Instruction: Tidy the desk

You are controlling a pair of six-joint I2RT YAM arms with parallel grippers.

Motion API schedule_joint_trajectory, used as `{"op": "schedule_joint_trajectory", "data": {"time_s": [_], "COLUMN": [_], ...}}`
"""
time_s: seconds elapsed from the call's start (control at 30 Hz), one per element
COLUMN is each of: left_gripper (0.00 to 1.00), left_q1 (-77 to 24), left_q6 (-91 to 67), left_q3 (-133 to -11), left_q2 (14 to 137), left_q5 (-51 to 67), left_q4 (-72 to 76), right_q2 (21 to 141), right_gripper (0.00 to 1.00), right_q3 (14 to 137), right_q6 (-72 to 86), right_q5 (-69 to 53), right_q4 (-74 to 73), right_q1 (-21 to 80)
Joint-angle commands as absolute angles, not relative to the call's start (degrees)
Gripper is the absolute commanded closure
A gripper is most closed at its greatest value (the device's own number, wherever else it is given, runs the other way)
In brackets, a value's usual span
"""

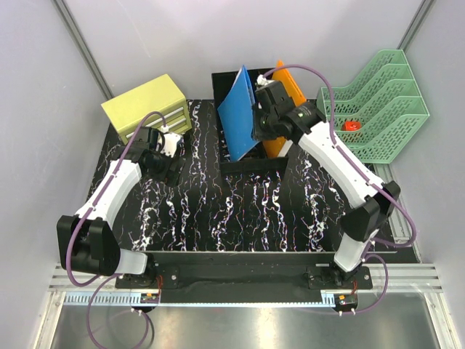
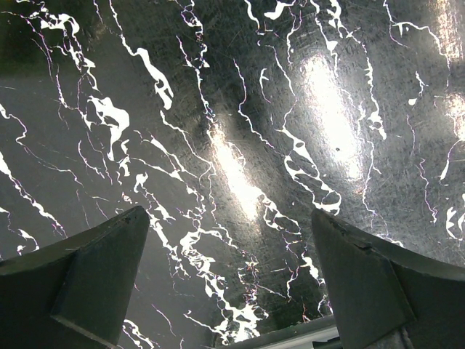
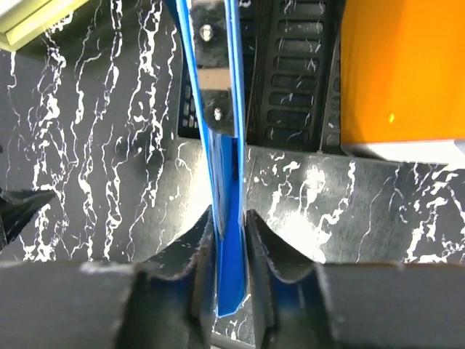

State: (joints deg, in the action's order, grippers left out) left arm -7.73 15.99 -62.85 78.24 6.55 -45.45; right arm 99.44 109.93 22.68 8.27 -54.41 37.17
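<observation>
The desk (image 1: pixel 218 211) is a black tabletop with white marble veins. A blue folder (image 1: pixel 236 109) stands tilted in the black mesh file holder (image 1: pixel 251 165) at the back middle. My right gripper (image 1: pixel 259 122) is at the folder's right edge. In the right wrist view both fingers press against the blue folder (image 3: pixel 227 240), so the right gripper (image 3: pixel 229 225) is shut on it. My left gripper (image 1: pixel 174 171) hovers over the left part of the desk. In the left wrist view the left gripper (image 2: pixel 229 217) is wide open over the bare desk (image 2: pixel 240 145).
An orange folder (image 1: pixel 288 86) stands in the holder right of the blue one. A yellow drawer unit (image 1: pixel 149 105) sits at the back left. A green stacked tray (image 1: pixel 381 109) with a small red item (image 1: pixel 352 125) stands at the back right.
</observation>
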Motion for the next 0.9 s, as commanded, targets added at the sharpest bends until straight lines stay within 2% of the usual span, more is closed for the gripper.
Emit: {"op": "schedule_joint_trajectory", "data": {"time_s": [0.0, 0.17, 0.3, 0.33, 0.43, 0.57, 0.67, 0.87], "left_gripper": [0.01, 0.01, 0.01, 0.01, 0.01, 0.01, 0.01, 0.01], "left_q1": [-8.09, -8.53, -8.61, -8.61, -8.61, -8.7, -8.61, -9.05], "left_q6": [15.12, 14.85, 14.94, 14.94, 15.12, 15.2, 15.21, 14.59], "left_q3": [-63.81, -63.63, -63.28, -63.28, -63.37, -63.28, -63.46, -63.81], "left_q2": [78.13, 78.13, 78.31, 78.4, 78.49, 78.66, 78.84, 79.01], "left_q5": [7.82, 8.0, 7.91, 7.91, 7.91, 8.09, 7.91, 8.0], "left_q4": [-44.38, -44.38, -44.3, -44.3, -44.3, -44.3, -44.3, -44.3], "right_q2": [102.29, 105.03, 103.81, 102.93, 97.93, 88.79, 82.37, 80.78], "right_gripper": [0.68, 0.63, 0.5, 0.43, 0.33, 0.22, 0.21, 0.26], "right_q3": [119.43, 126.55, 125.34, 121.76, 112.8, 92.49, 83.86, 75.78], "right_q6": [20.74, 20.57, 20.13, 19.87, 19.6, 19.08, 18.81, 17.58], "right_q5": [10.11, 9.5, 9.67, 9.84, 9.4, 8.53, 8.53, 8.79], "right_q4": [-56.78, -56.52, -54.5, -52.49, -45.13, -32.02, -24.45, -15.75], "right_q1": [37.35, 37.35, 37.44, 37.44, 37.44, 37.44, 37.44, 37.7]}}
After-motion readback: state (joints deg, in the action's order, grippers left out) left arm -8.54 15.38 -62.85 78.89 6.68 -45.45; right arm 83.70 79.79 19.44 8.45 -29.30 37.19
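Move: The right fingertips are close around the upper near edge of the blue folder, which stands in the black rack; its middle is about 7 cm ahead of the hand, 4 cm left and 9 cm below. The rack's middle lies some 7 cm ahead and 18 cm down, and the orange folder's about 8 cm ahead, 10 cm right and 9 cm below. From the idle left hand the blue folder is roughly 18 cm ahead, 19 cm right and 4 cm higher. The right fingers let go of the blue folder's near edge, spreading from about a quarter open to three quarters. As they part, the hand rises nearly 5 cm while edging forward and a little left, then turns and sinks some 8 cm, drawing back and right. The fingertips tilt up about 10 degrees, and the folder edge ends between them, nearer the left finger. ##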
